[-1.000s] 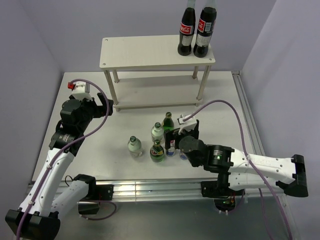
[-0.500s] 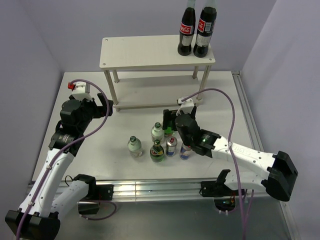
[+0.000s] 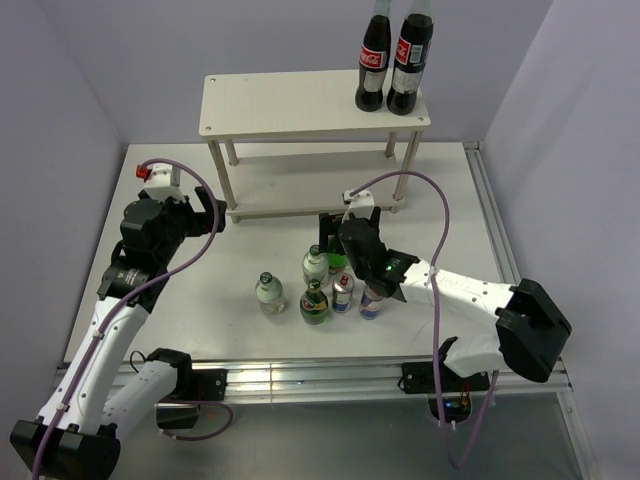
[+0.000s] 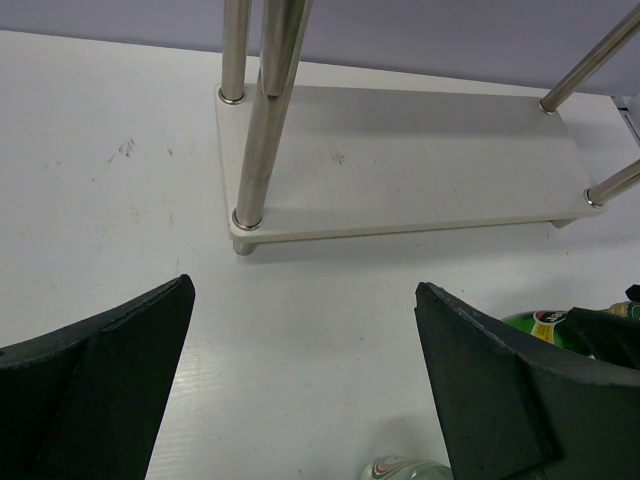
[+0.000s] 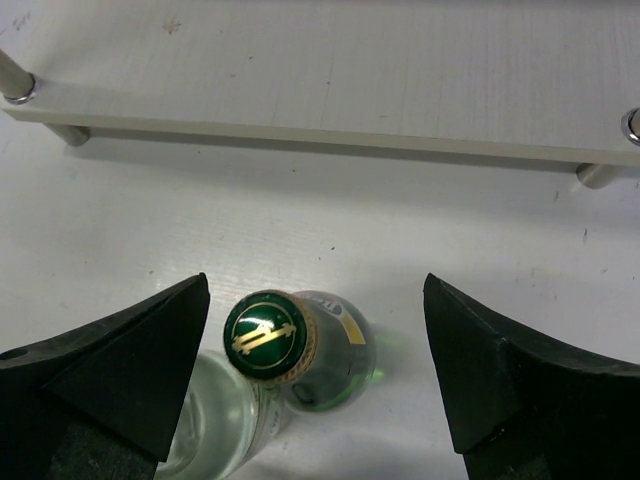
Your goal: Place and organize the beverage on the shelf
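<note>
The shelf [image 3: 300, 100] stands at the back, and its lower board [image 3: 330, 185] is bare. Six small drinks stand in front of it. They are two clear bottles [image 3: 267, 290] [image 3: 315, 265], a dark green bottle [image 3: 315, 302], two slim cans [image 3: 343, 293] [image 3: 369, 303], and a second dark green bottle [image 3: 339, 262] partly under my right arm. My right gripper [image 3: 334, 238] is open above that bottle. In the right wrist view its green-and-gold cap [image 5: 265, 335] sits between the fingers of the gripper [image 5: 315, 345], nearer the left finger and touching neither. My left gripper [image 3: 205, 215] [image 4: 305, 340] is open and empty.
Two tall cola bottles [image 3: 372, 60] [image 3: 410, 60] stand on the right end of the top board. The shelf's metal legs [image 4: 262, 130] rise close ahead in the left wrist view. A clear bottle [image 5: 215, 425] stands right beside the dark green one.
My right arm has swung from over the cans toward the shelf and now hangs over the far dark green bottle. The left arm has not moved.
</note>
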### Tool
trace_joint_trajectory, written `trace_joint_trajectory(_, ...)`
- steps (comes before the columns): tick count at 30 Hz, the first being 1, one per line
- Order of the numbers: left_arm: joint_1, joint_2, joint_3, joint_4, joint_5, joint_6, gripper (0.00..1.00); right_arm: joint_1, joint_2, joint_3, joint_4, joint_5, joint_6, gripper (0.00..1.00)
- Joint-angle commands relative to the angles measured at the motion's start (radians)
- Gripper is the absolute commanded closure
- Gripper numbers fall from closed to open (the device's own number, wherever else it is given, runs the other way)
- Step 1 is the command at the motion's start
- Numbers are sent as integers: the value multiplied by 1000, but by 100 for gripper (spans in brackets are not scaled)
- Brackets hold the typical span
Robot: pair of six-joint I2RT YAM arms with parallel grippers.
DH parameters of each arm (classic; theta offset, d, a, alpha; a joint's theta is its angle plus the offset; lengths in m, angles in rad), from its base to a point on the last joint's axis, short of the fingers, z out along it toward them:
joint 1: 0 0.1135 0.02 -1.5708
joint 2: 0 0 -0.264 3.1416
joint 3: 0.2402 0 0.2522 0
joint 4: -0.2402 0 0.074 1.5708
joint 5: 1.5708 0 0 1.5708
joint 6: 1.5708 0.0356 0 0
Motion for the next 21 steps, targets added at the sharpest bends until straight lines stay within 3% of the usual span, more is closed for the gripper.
trace_joint_trajectory(1,-4,-12,8,30,15,18,1,-17,23,48,78,3,-12,7)
trace_joint_trajectory(4,-4,-12,8,33,15,16,1,-28,49,48,90,11,-15,19)
trace_joint_trajectory(5,-4,-11,10,31,15,16,1,-29,58,48,94,9,-13,30)
trace_joint_trajectory(10,-4,-9,10,33,15,16,1,-46,81,42,111,6,-6,55)
trace_joint_trajectory(12,-4,-8,10,33,15,16,1,-47,86,45,108,3,-6,70)
trace_joint_trajectory(13,-4,-6,11,31,15,16,1,-47,90,50,107,3,-6,87)
trace_joint_trajectory(14,-4,-6,11,33,15,16,1,-47,92,52,104,6,-1,96)
trace_joint_trajectory(15,-4,-6,10,33,15,16,1,-49,93,55,96,11,0,100)
trace_joint_trajectory(21,-4,-3,10,33,31,16,1,-49,77,88,88,44,-29,100)
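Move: The green bottle's middle is about 2 cm ahead of my right hand, 1 cm to its left and some 8 cm below. The clear bottle beside it is roughly 2 cm back from this hand, 7 cm left and 8 cm down; the nearer can stands about 8 cm back, straight in line and 11 cm lower. From my left hand the green bottle is some 8 cm ahead, 25 cm right and 18 cm below. I close my right fingers from wide open to under half and pinch the green bottle by the neck, just under the cap. While they shut, the hand eases forward about 2 cm and sinks roughly 1 cm over the bottle, its attitude nearly unchanged, then stays there holding the neck. ##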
